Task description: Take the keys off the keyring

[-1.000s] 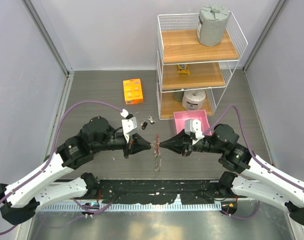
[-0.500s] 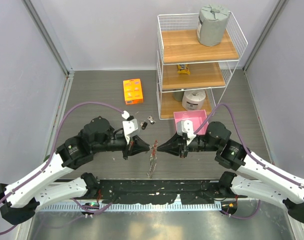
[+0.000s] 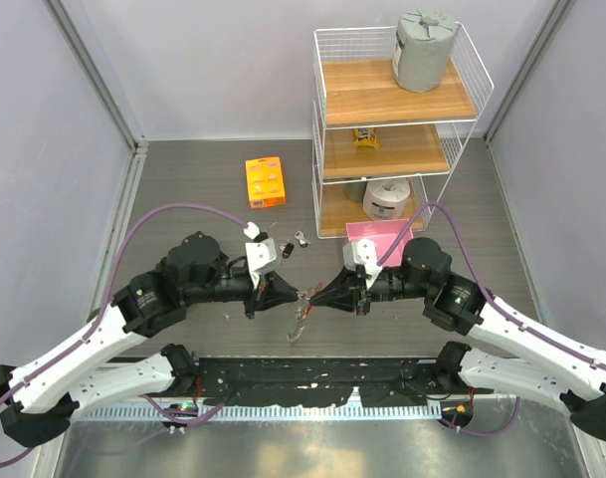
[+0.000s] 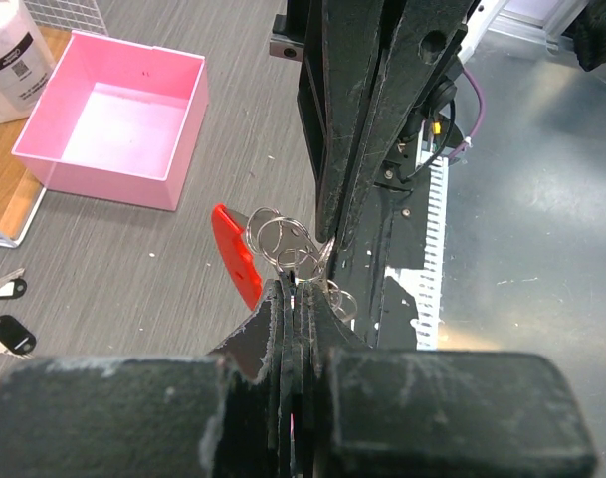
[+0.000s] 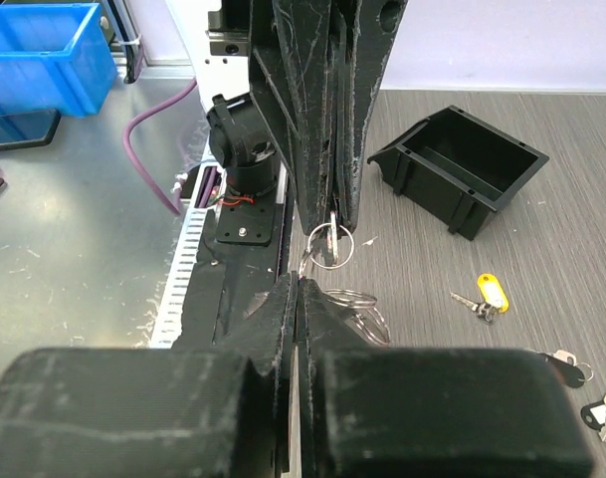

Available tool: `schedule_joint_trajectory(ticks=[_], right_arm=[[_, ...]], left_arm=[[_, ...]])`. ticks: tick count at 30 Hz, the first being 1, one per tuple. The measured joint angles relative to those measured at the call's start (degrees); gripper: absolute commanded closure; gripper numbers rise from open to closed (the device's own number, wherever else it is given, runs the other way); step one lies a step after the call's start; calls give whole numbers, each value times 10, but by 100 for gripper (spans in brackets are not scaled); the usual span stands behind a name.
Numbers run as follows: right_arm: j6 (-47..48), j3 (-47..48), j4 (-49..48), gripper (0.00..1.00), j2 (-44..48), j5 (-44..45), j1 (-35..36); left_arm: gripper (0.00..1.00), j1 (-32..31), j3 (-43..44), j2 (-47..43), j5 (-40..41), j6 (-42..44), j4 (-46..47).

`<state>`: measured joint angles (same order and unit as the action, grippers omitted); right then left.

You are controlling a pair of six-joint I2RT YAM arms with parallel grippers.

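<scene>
The keyring (image 3: 303, 295) hangs between my two grippers above the table's near middle, its red strap fob (image 3: 297, 325) dangling below. My left gripper (image 3: 289, 292) is shut on its silvery rings (image 4: 281, 239), with the red fob (image 4: 237, 255) just left of the jaws. My right gripper (image 3: 318, 291) faces it tip to tip and is shut on a thin ring wire (image 5: 306, 265). A small ring (image 5: 330, 242) hangs from the left gripper's tips. Loose keys (image 3: 286, 248) lie on the table behind the grippers. One has a yellow tag (image 5: 489, 291), others dark heads (image 5: 569, 364).
An orange box (image 3: 266, 182) lies at the back. A white wire shelf (image 3: 392, 119) stands back right, a pink tray (image 4: 118, 119) at its foot. In the right wrist view a black bin (image 5: 462, 164) sits on the table and a blue bin (image 5: 44, 50) off it.
My right gripper has moved left, closing the gap to the left gripper. The hanging red strap has swung left and now slants. Both grippers stay shut.
</scene>
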<state>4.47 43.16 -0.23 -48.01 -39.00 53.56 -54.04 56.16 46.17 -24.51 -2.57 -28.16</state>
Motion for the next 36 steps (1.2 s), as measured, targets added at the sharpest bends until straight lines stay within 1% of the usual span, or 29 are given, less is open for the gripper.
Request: schedule_joint_trajectory(ticks=[11,17,24,25,26,27,31,36], right_arm=[[-2,18,27,95,-15,-8,0],[-11,48,54,95,-48,-12,0],[-49,88,95,94,-90,-15,0],[-55,93,101,86,-95,-15,0],[-63,98,107,83,-100,-15,0],[-70,99,110,76,-103,-15,0],[-85,97,110,67,-101,-21,3],[-90,73,74,64,-77,-31,4]], left_arm=[[100,-2,0,0,-4,0,0],[100,-2,0,0,-4,0,0],[100,1,0,0,-7,0,-6],[100,1,0,0,-7,1,-8],[100,2,-1,0,-7,1,-9],[100,2,-1,0,-6,1,-10],[100,2,-4,-1,-4,2,-5],[100,2,-9,-12,-6,1,13]])
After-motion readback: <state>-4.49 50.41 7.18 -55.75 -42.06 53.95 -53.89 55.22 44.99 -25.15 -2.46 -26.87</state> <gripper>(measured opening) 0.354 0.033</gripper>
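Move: The keyring's thin wire loops are pinched at my left fingertips, about 1 cm right of my left hand point and 1 cm below it. From my right hand they lie roughly 3 cm to the left, with no offset forward and level in height. The red handle hangs about 3 cm ahead of my right hand, 1 cm left and 3 cm lower. The loose keys lie on the table some 20 cm ahead of that hand, 5 cm left and 25 cm below. My left hand stays put and keeps its pinch on the wire loops. I push my right hand, still shut, about 2 cm left towards them, sinking 1 cm and tipping some 15 degrees about the left-right axis. Then I spread its fingers to about a third open around the hanging loops while easing roughly 1 cm back and slightly up. ##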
